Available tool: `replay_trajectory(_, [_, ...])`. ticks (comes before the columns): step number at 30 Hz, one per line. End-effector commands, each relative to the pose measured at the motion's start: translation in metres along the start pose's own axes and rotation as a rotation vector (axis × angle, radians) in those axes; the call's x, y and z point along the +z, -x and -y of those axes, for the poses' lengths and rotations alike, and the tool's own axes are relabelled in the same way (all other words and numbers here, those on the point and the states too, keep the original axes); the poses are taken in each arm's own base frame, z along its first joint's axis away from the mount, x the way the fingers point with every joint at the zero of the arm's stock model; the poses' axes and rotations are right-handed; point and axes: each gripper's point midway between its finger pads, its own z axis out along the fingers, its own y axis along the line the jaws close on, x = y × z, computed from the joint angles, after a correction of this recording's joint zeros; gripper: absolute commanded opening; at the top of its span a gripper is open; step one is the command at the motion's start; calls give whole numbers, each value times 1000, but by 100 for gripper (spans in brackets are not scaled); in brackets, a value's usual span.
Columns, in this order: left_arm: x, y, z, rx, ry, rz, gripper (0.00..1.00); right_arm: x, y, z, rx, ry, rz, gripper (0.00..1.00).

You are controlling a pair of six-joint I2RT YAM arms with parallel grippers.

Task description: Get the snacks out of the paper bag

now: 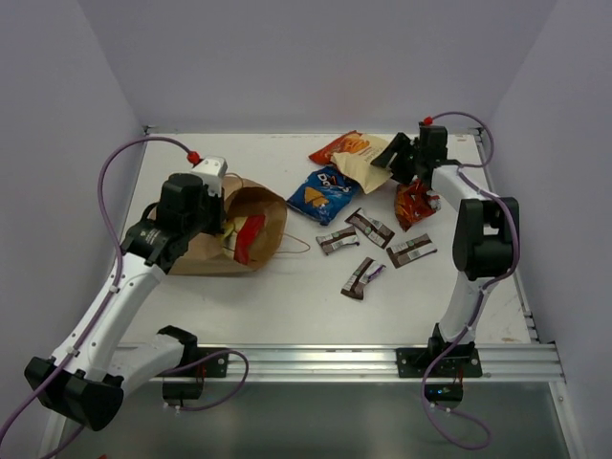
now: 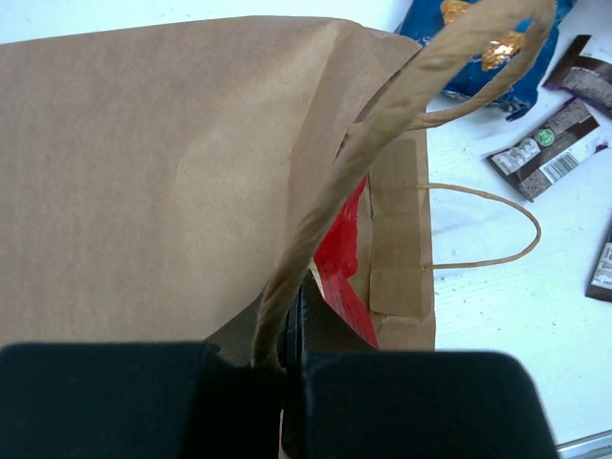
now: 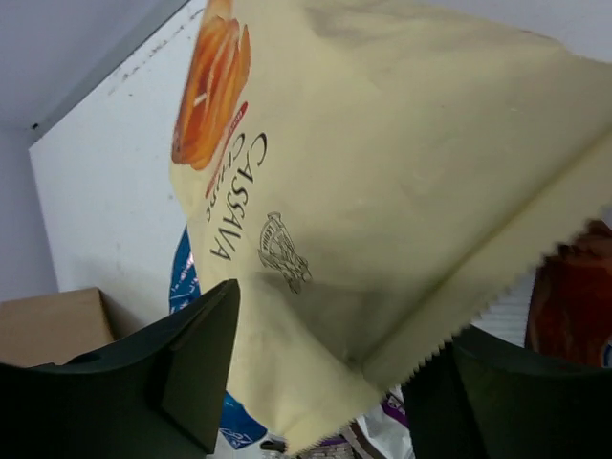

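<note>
The brown paper bag [image 1: 206, 251] lies on its side at the left, mouth facing right. A red chip bag [image 1: 251, 237] shows in its mouth, also in the left wrist view [image 2: 339, 258]. My left gripper [image 1: 218, 218] is shut on the bag's upper rim and twine handle [image 2: 382, 124]. On the table lie a blue chip bag [image 1: 323, 191], an orange-cream bag [image 1: 359, 155], a small dark red bag [image 1: 416, 203] and several brown candy bars [image 1: 370, 228]. My right gripper [image 1: 397, 161] is open, its fingers either side of the cream bag's corner [image 3: 382, 191].
The bag's second handle [image 1: 292, 244] lies loose on the table towards the candy bars. The back wall stands close behind the right gripper. The metal rail [image 1: 316, 361] runs along the near edge.
</note>
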Motion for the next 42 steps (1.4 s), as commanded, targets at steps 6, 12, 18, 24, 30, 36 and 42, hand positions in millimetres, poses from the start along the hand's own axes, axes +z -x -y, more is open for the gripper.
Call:
replay_trajectory(6, [-18,27,12,1,-75,95,0,-25,68,-12,-120,-79,94,55])
replay_trajectory(12, [-26,28,15,-3,-97,105,0,-47,104,-24,-165,-150,185,68])
replay_trajectory(18, [-31,30,13,18,-89,102,0,-130,106,-31,-209,-294,334,89])
replay_trajectory(24, [-31,30,15,19,-100,99,0,-155,-5,-96,-264,-10,197,89])
replay_trajectory(30, [-34,34,17,9,-106,113,0,-173,-151,-175,-165,342,-13,89])
replay_trajectory(36, [-31,31,19,-5,-118,110,0,-170,-229,-221,-55,474,-167,91])
replay_trajectory(42, [-32,30,20,-7,-123,115,0,-134,-277,-251,-32,470,-284,93])
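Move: The red-and-yellow snack pack, still inside the paper bag, lies about 25 cm back and 34 cm to the left of the right hand, some 5 cm lower. The cream cassava pack is right at that hand, its middle 3 cm ahead, 5 cm left and 7 cm below; the blue chip bag is 6 cm back, 15 cm left, 10 cm lower. From the left hand, the red-and-yellow pack is level fore and aft, about 5 cm right and 14 cm down. The cream cassava pack comes free of the right fingers as they open wide and the hand edges about 4 cm forward, rightward and up. The hand then swings some 30 cm back and 33 cm left towards the paper bag's mouth, rising before sinking again, the wrist ending about 25 degrees counter-clockwise. The left hand keeps its grip on the bag's upper edge, drawing it up about 2 cm and slightly back. ##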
